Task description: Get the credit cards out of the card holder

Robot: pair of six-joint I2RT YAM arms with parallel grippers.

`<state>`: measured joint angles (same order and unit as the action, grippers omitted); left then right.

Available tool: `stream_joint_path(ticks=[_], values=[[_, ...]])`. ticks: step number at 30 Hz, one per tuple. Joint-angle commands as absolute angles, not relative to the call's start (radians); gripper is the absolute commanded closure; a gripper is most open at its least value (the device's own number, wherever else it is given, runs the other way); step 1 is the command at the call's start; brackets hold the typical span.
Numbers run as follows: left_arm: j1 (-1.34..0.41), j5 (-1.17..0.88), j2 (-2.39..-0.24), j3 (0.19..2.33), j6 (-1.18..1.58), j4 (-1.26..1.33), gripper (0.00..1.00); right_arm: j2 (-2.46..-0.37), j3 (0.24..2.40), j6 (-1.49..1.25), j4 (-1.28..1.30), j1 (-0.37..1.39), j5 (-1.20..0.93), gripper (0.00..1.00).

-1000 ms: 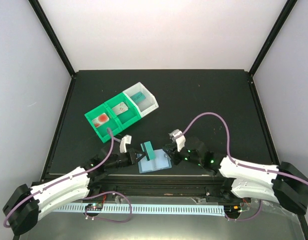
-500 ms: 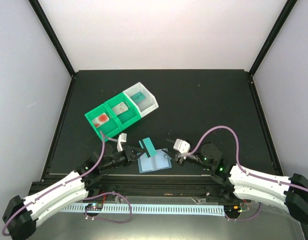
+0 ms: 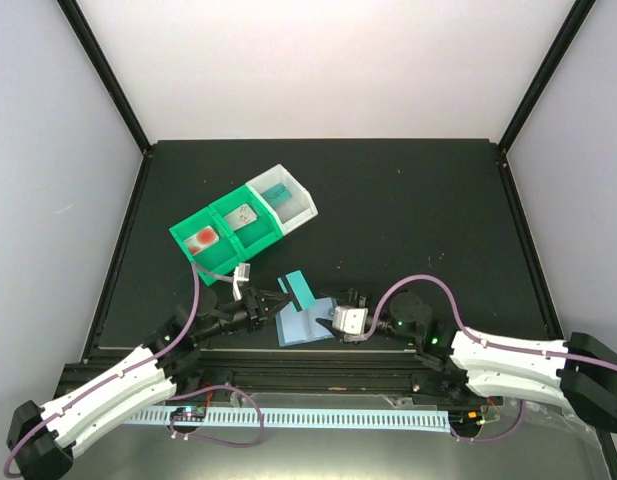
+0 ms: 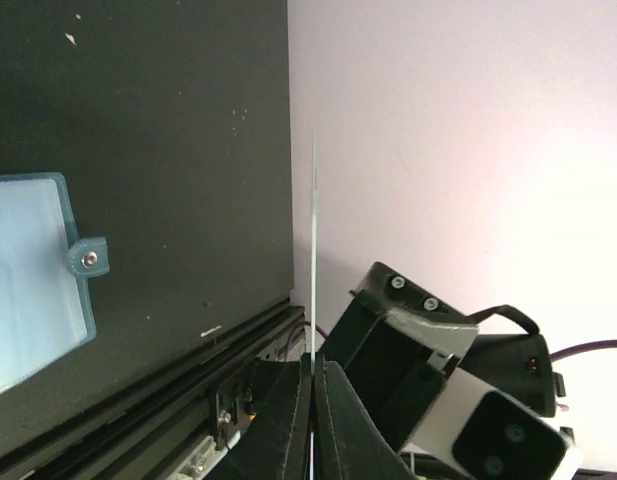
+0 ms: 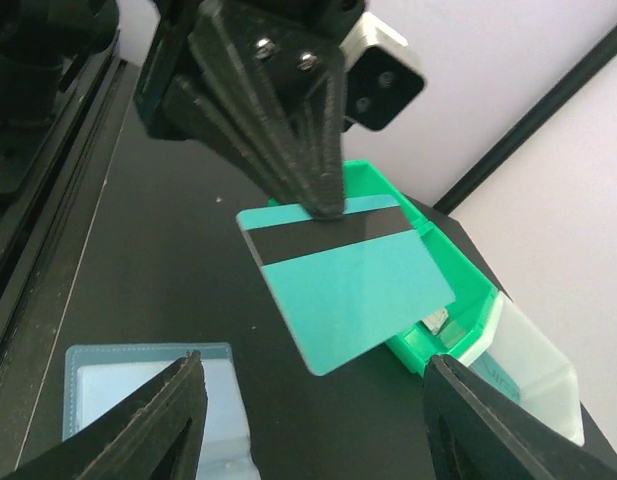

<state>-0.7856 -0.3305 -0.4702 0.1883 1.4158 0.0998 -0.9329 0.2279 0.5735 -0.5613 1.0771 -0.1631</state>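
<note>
A teal credit card (image 3: pixel 299 290) with a black stripe hangs above the table, and my left gripper (image 3: pixel 277 299) is shut on its one end. In the right wrist view the teal credit card (image 5: pixel 348 285) hangs from the left gripper's fingers (image 5: pixel 303 150). In the left wrist view it shows edge-on as a thin line (image 4: pixel 315 250) rising from the shut left gripper (image 4: pixel 313 385). The card holder (image 3: pixel 306 326) lies open and flat by the table's near edge, pale blue inside (image 5: pixel 138 395) (image 4: pixel 28 280). My right gripper (image 3: pixel 322 322) (image 5: pixel 313 420) hovers over the holder's right part, open and empty.
Two joined green trays (image 3: pixel 223 237) and a white tray (image 3: pixel 285 200) stand behind and left of the holder, each with a small item inside. In the right wrist view the green tray (image 5: pixel 433 265) sits just behind the card. The table's near rail (image 4: pixel 158 385) runs close by.
My right arm has swung left over the card holder and its jaws have opened wider. The left gripper has shifted slightly, still holding the teal card.
</note>
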Motion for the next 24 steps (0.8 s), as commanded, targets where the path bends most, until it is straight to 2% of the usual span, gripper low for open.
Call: stream_joint_path(ticks=[1, 11, 15, 17, 21, 22, 24], values=[[-0.781, -0.377, -0.460, 0.214, 1.474, 0.141, 0.98, -0.970, 0.247, 0.717, -0.603, 1.115, -0.136, 0.39], [-0.781, -0.414, -0.477, 0.232, 1.474, 0.154, 0.98, -1.095, 0.297, 0.848, -0.732, 1.165, 0.017, 0.39], [-0.781, -0.422, -0.499, 0.243, 1.470, 0.147, 0.98, -1.103, 0.283, 0.867, -0.790, 1.166, 0.017, 0.43], [-0.782, -0.427, -0.509, 0.238, 1.476, 0.172, 0.98, -1.106, 0.280, 0.877, -0.795, 1.167, 0.017, 0.53], [-0.782, -0.434, -0.529, 0.251, 1.457, 0.181, 0.98, -1.094, 0.251, 0.897, -0.830, 1.167, 0.017, 0.91], [-0.781, -0.435, -0.531, 0.257, 1.446, 0.179, 0.98, -1.087, 0.247, 0.895, -0.827, 1.167, 0.016, 0.97], [-0.782, -0.436, -0.529, 0.270, 1.417, 0.178, 0.95, -1.070, 0.248, 0.870, -0.806, 1.168, 0.013, 0.99]])
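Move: The teal card, already pinched along its striped edge by the left fingers, has its middle about 6 cm left of the open right hand and 4 cm ahead, roughly level with it. The left fingertips are some 9 cm left and 3 cm ahead of the right hand; the card holder lies about 12 cm below it, 5 cm left and 3 cm ahead. From the left hand, the card's middle is about 3 cm right and 2 cm ahead. The right fingers close from well open onto the near right part of the teal card, pinching it while the left keeps its grip. To get there the right hand slips about 2 cm left, dipping about 2 cm and then coming up and forward again, and rolls some 20 degrees so its forward side rises. The left hand eases about 1 cm right and up. ##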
